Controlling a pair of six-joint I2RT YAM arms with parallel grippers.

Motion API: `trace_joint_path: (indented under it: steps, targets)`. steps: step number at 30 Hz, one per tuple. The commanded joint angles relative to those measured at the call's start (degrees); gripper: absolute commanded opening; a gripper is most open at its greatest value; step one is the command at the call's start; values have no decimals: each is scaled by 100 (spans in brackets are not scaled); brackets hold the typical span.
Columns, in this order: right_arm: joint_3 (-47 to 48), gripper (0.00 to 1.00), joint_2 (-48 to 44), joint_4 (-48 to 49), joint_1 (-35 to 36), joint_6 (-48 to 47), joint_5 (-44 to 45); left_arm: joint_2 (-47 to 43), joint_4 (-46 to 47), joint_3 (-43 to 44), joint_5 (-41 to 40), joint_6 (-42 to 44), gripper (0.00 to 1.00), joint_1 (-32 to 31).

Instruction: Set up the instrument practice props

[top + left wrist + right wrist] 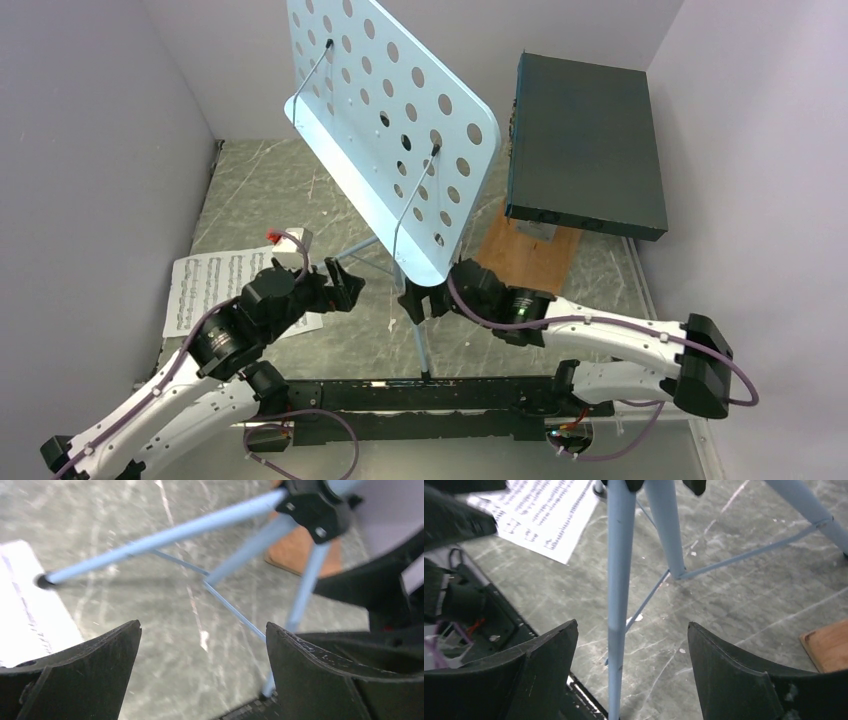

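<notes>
The light blue perforated music stand [390, 110] stands on its tripod legs [422, 340] at mid-table. The white sheet-music pages [205, 285] lie flat at the left. The small grey-white metronome [293, 240] sits just behind them, partly hidden by my left arm. My left gripper [345, 288] is open and empty, left of the tripod; its view shows the legs [165, 530] ahead of the gripper [202, 635]. My right gripper [415, 302] is open. The near leg [619, 580] runs between its jaws [631, 630], closer to the left finger, without touching.
A big dark box [585, 145] rests on a wooden board [530, 255] at the back right. The board's corner also shows in the right wrist view [829, 645]. A black rail [420, 395] runs along the near edge. Grey walls close in both sides.
</notes>
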Motion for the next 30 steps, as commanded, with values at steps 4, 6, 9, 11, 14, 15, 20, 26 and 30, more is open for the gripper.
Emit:
trace_joint_path:
  steps: [4, 6, 9, 11, 14, 15, 20, 26, 30]
  targets:
    - [-329, 67, 460, 1120, 399, -22, 1437, 770, 1244, 65, -1463, 1452, 99, 8]
    - [-378, 63, 540, 1231, 404, -123, 1463, 1174, 1783, 91, -1285, 1908, 99, 6]
    - [-426, 57, 634, 1362, 397, -222, 1470, 1745, 2471, 110, -1098, 2431, 100, 10]
    - [-484, 52, 662, 1532, 386, -298, 1337, 2042, 2724, 179, -816, 2633, 99, 14]
    - [-576, 47, 680, 1700, 297, -419, 903, 2398, 3082, 211, -580, 2839, 99, 23]
    - [-587, 44, 694, 1724, 241, -477, 724, 2494, 3191, 215, -628, 2887, 99, 27]
    - [-537, 27, 733, 1718, -93, -618, -89, 3035, 3651, 269, -1125, 3232, 87, 32]
    - [-549, 11, 600, 1631, -410, -667, -340, 3440, 3643, 648, -1166, 3777, 49, 32]
    - [-487, 1, 485, 1392, -690, -753, -450, 3342, 3369, 999, -1031, 4146, 28, 32]
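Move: The stand's left leg, at its upper part, lies about 11 cm ahead of the left hand, 5 cm to its right and 3 cm lower; the hub joining the legs is roughly 10 cm ahead and 9 cm right of that hand, level with it. From the right hand, the stand's near leg is about 1 cm ahead, 3 cm left and 3 cm below, and the hub some 11 cm ahead, 4 cm left and 7 cm higher. The stand's near leg is pinched by the right fingers, which sink about 3 cm, edge left and close round it, then carry it slightly forward and right. Towards the left leg just beside the hub, the open left hand pushes forward some 12 cm, drifting right and down, rolling about 35 degrees with its left side rising, tipping up a little, and closing around the tube. ##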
